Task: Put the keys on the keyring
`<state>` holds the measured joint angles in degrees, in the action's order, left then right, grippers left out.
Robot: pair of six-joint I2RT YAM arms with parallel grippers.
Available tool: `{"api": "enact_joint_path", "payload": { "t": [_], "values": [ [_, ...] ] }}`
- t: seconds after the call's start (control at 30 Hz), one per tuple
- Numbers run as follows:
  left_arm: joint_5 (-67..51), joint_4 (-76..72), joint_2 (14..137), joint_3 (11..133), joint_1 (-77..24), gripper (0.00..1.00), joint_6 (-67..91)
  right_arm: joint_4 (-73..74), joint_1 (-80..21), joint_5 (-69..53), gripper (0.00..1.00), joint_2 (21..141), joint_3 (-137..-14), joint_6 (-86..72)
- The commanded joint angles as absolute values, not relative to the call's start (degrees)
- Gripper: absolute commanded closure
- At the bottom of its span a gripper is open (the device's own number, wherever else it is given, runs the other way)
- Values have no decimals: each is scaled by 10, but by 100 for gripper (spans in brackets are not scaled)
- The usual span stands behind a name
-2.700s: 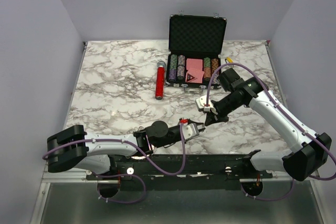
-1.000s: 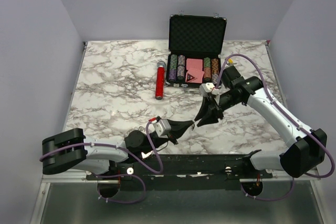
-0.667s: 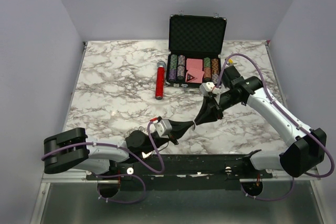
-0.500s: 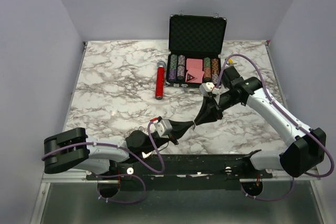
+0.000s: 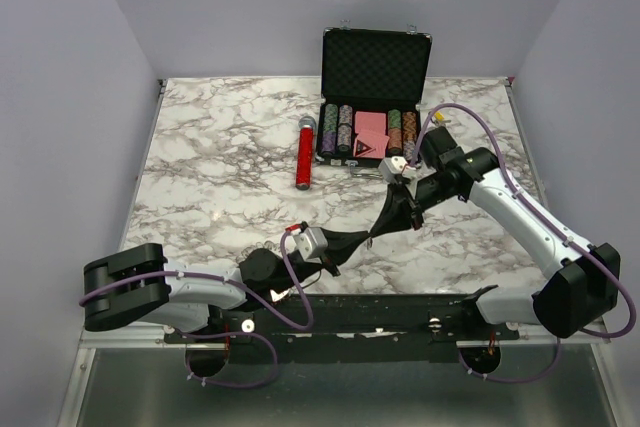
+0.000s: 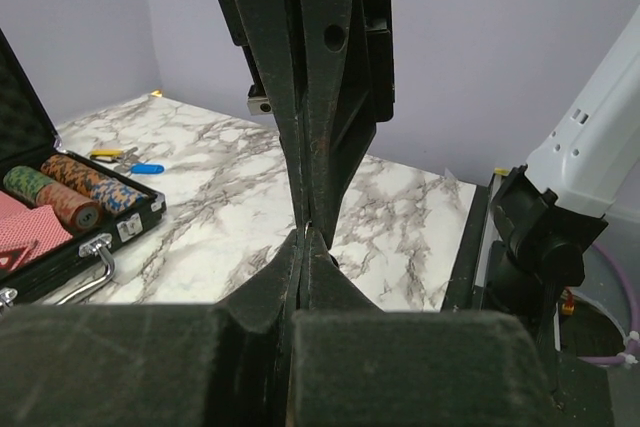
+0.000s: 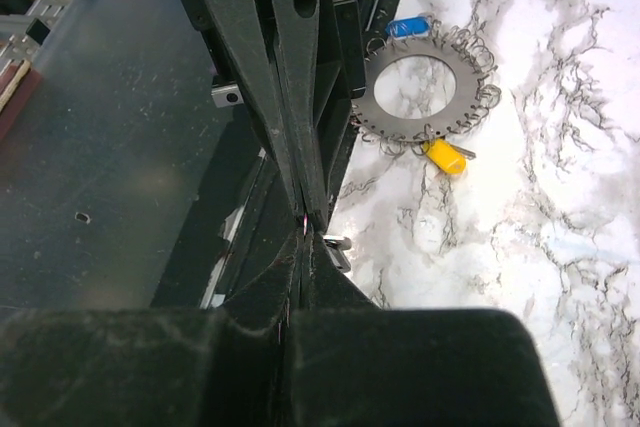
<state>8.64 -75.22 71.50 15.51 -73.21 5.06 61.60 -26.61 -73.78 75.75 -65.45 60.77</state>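
Observation:
My two grippers meet tip to tip above the table's near middle. The left gripper (image 5: pixel 362 238) (image 6: pixel 308 239) is shut, its jaws pressed flat together. Against its tips the right gripper (image 5: pixel 378 231) (image 7: pixel 308 239) is shut too. A small silver bit (image 7: pixel 335 247) shows where the tips meet; I cannot tell whether it is one of the keys or whether either gripper holds it. The keyring (image 7: pixel 420 87), a flat metal ring edged with small loops and carrying a blue tag (image 7: pixel 405 25) and a yellow tag (image 7: pixel 443 155), lies on the marble beyond the right gripper's fingers.
An open black case (image 5: pixel 375 97) of poker chips and red cards stands at the back. A red cylinder (image 5: pixel 304 155) lies to its left. Small yellow and blue items (image 6: pixel 125 159) lie on the marble to the right of the case. The table's near edge runs just in front of the grippers.
The right gripper's jaws have gone from apart to shut at the left gripper's tips. The left arm has moved a little.

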Motion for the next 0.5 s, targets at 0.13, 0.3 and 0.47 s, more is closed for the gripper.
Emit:
{"api": "enact_joint_path", "payload": {
  "t": [0.13, 0.3, 0.47],
  "values": [
    [159, -775, 642, 110, -733, 35, 38, 659, -265, -571, 99, 761, -708, 565],
    [179, -469, 464, 118, -733, 25, 20, 705, -263, -346, 99, 743, -702, 564],
    [190, -206, 313, 141, -731, 23, 17, 704, -212, -179, 99, 729, -629, 569]
  ]
}}
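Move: The keyring with its keys is at both sets of fingertips: about 1 cm to the left hand's right and 1 cm to the right hand's left, hanging roughly 2 cm below each. From the left hand, the round metal plate lies some 21 cm left, about level with it and roughly 22 cm down. The red flashlight is about 13 cm left and 35 cm ahead, the chip case some 4 cm right and 39 cm ahead, both about 20 cm lower. Drawing apart from their shared hold, the two hands separate sideways: the left opens its fingers wide, lets go of the keyring, then backs off about 7 cm to the left and a little up. The right keeps its shut pinch and carries the keyring right, down and forward, away from the left fingers, while tipping its fingers down by roughly 35 degrees. ##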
